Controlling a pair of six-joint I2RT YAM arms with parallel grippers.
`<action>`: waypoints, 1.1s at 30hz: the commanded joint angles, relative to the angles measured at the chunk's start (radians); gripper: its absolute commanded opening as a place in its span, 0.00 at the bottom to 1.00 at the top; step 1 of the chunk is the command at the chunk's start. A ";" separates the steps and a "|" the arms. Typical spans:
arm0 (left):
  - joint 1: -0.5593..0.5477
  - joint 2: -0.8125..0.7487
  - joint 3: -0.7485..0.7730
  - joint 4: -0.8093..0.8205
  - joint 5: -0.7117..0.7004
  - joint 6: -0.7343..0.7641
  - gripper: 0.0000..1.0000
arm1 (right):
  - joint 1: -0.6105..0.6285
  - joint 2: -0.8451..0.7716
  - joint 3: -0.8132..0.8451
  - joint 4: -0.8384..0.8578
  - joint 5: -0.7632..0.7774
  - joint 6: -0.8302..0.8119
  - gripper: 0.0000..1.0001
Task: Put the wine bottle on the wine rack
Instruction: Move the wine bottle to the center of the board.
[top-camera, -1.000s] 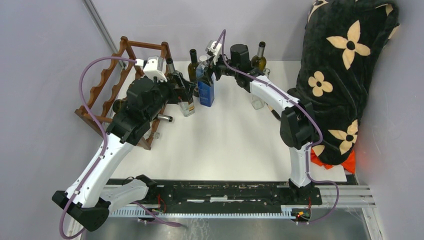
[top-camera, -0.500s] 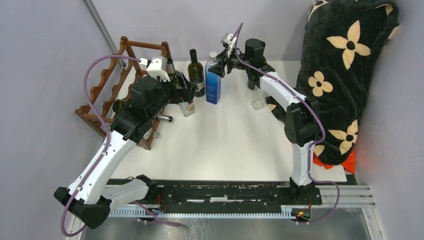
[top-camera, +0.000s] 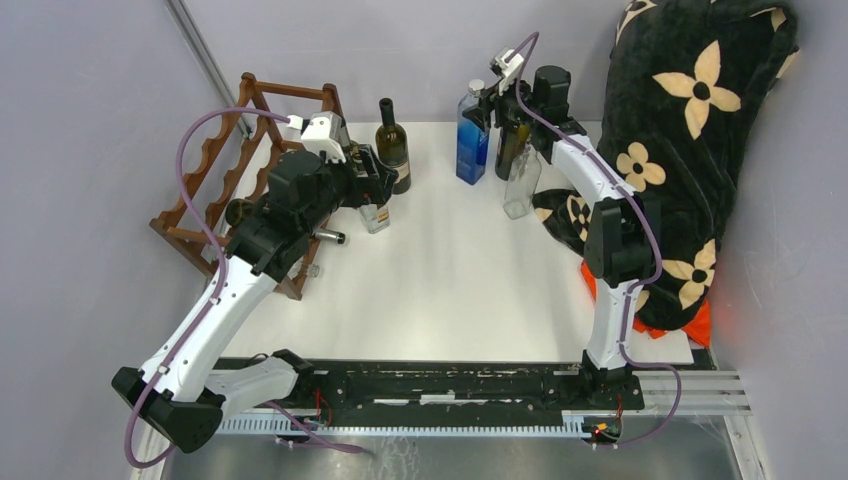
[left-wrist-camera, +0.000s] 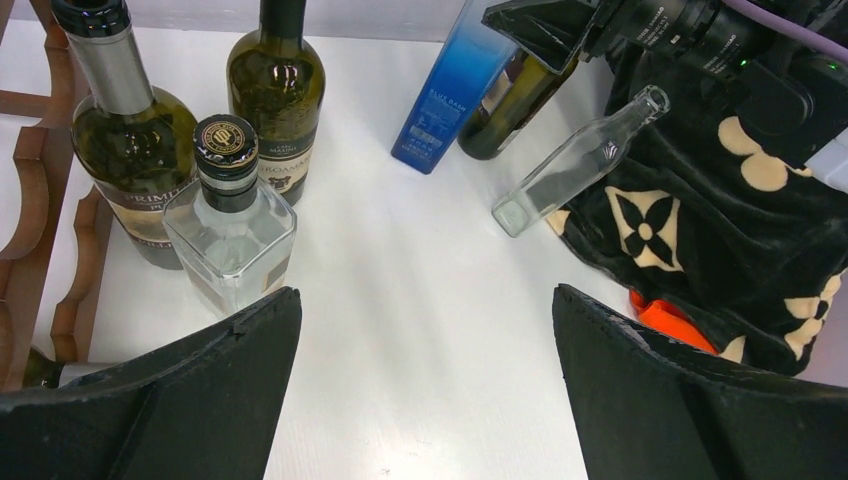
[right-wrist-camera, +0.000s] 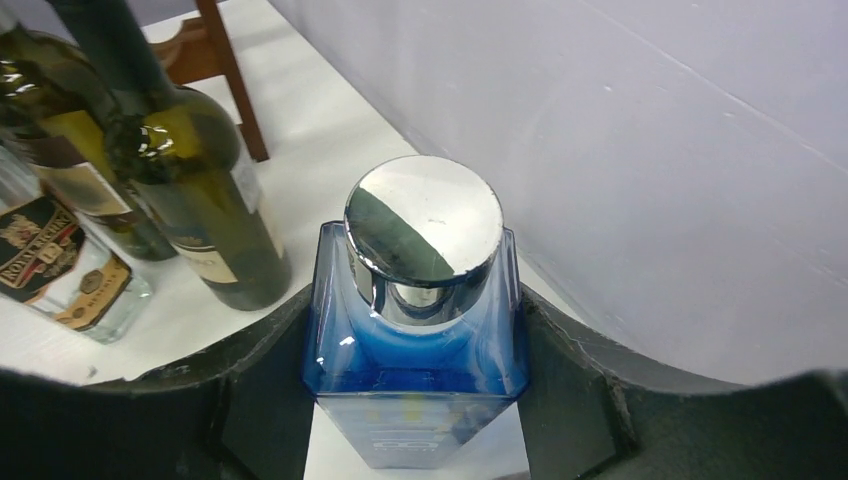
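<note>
The wine rack (top-camera: 205, 190), dark reddish wood with scalloped rails, stands at the table's left; one dark bottle (top-camera: 238, 211) lies in it. A dark green wine bottle (top-camera: 392, 150) stands upright beside the rack, also in the left wrist view (left-wrist-camera: 277, 90). My left gripper (top-camera: 375, 190) hovers open near it, nothing between its fingers (left-wrist-camera: 250, 380). My right gripper (top-camera: 487, 105) is shut on a square blue bottle (top-camera: 471, 135) with a silver cap (right-wrist-camera: 422, 225), gripping its shoulders at the back of the table. Another green wine bottle (top-camera: 512, 148) stands just to the right of the blue one.
A square clear bottle (left-wrist-camera: 230, 235) and a labelled wine bottle (left-wrist-camera: 125, 150) stand by the rack's rails (left-wrist-camera: 30, 220). A slim clear glass bottle (top-camera: 520, 185) stands near the black flowered blanket (top-camera: 690, 150) along the right side. The grey wall (right-wrist-camera: 650, 150) is close behind the blue bottle.
My right gripper closed on the blue bottle and carried it right along the back, away from the green bottle. The left arm shifted slightly and stayed open.
</note>
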 joint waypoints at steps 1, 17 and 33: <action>0.005 -0.004 0.029 0.059 0.018 0.043 1.00 | -0.002 -0.023 0.066 0.103 -0.003 -0.021 0.43; 0.006 -0.012 0.022 0.061 0.027 0.025 1.00 | -0.006 -0.095 0.126 0.079 -0.045 0.000 0.98; 0.005 0.003 0.048 0.060 -0.007 0.013 1.00 | -0.106 -0.343 0.074 -0.136 -0.330 -0.054 0.98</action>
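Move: The right gripper already holds the blue bottle by its shoulders, the bottle's middle about 7 cm straight below the hand point. Of that bottle, the near wine bottle stands some 9 cm to the right and 1 cm farther out, the clear bottle about 11 cm right and 10 cm back, the far wine bottle roughly 18 cm left and 3 cm back. From the left hand, the blue bottle is about 26 cm ahead, 17 cm to the right and 15 cm lower. Ease the blue bottle the last centimetre to the right, then open the right gripper wide so that both fingers come free of its shoulders. Raise the hand about 17 cm, nearly straight up at first, then curve back some 7 cm towards the base and slightly right, tipping the fingertips up by 15 to 20 degrees. ##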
